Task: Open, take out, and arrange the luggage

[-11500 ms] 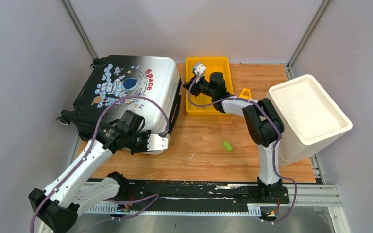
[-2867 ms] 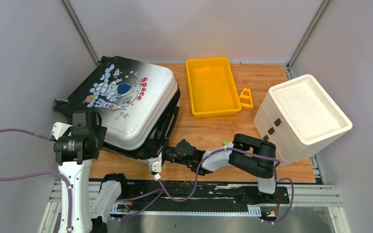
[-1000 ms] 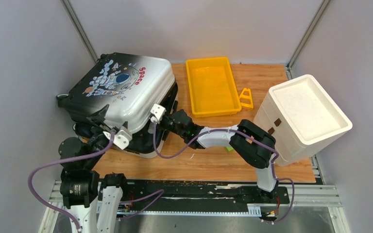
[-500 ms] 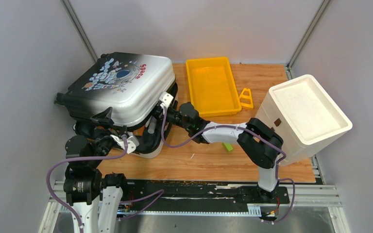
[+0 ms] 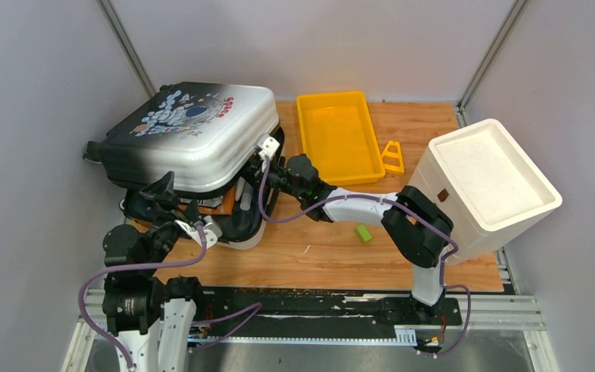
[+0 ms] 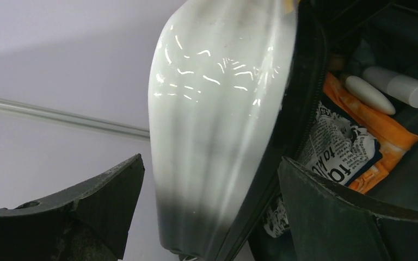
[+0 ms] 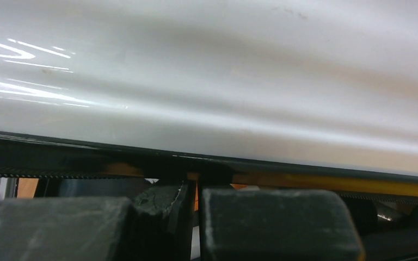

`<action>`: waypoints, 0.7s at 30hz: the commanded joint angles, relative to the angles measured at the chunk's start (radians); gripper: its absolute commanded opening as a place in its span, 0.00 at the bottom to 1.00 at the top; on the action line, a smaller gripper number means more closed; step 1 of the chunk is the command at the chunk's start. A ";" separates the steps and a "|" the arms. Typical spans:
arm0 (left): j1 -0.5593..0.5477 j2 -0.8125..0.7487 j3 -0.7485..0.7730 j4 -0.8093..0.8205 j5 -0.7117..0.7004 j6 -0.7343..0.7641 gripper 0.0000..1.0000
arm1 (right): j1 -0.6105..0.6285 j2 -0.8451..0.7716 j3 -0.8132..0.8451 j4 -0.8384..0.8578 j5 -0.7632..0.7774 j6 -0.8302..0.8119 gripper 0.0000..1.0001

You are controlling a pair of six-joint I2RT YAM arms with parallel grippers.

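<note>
The luggage (image 5: 194, 132) lies at the back left with its astronaut lid raised off the lower half. My left gripper (image 5: 172, 203) is open at the lid's front edge. In the left wrist view the white-to-grey lid shell (image 6: 217, 109) stands between the spread fingers (image 6: 87, 212) without touching them. An orange packet with newsprint (image 6: 359, 147) and white tubes (image 6: 397, 87) show inside. My right gripper (image 5: 267, 155) is shut beneath the lid's right edge. In the right wrist view the shut gripper (image 7: 193, 217) sits just below the white lid shell (image 7: 207, 81).
A yellow tray (image 5: 307, 147) stands at the back middle, with a small yellow triangular piece (image 5: 391, 157) beside it. A white foam box (image 5: 488, 178) fills the right side. A green block (image 5: 364, 232) lies on the wooden table near the right arm.
The lid has risen higher over the last second. My right gripper has slid back along under its right edge, and the left gripper has moved in at the lid's front edge.
</note>
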State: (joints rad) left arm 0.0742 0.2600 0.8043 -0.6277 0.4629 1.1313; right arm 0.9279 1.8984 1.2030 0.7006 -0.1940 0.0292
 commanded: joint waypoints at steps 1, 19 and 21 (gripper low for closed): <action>0.001 0.033 0.091 -0.134 0.074 0.042 1.00 | -0.017 -0.081 0.117 0.180 0.004 0.038 0.06; 0.000 0.154 -0.153 0.534 -0.112 0.003 0.98 | -0.055 -0.111 0.127 0.119 -0.006 0.071 0.06; 0.001 0.186 -0.166 0.599 -0.120 0.006 0.98 | -0.057 -0.109 0.128 0.114 -0.008 0.070 0.06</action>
State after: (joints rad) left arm 0.0734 0.3939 0.6479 -0.2779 0.3824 1.1431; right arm 0.8837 1.8622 1.2461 0.6876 -0.2039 0.0856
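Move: The suitcase lid's raised near rim is roughly 6 cm ahead of the left hand, 2 cm to its right and a shade below its height. The orange pack lies about 4 cm ahead, 8 cm right and 15 cm below that hand. The right hand is already at the lid's right-end rim, about 1 cm left of and above its hand point. From there the pack is some 6 cm back, 7 cm left and 8 cm lower. The right hand's shut fingers, still tucked under the lid's right-end rim, keep bearing it up, rising about 4 cm and easing some 2 cm forward. The left hand, jaws staying wide open, first backs off a little, then drives forward to end about 6 cm farther out and slightly left, bringing its fingers around the lid's near rim, one outside and one beneath. ##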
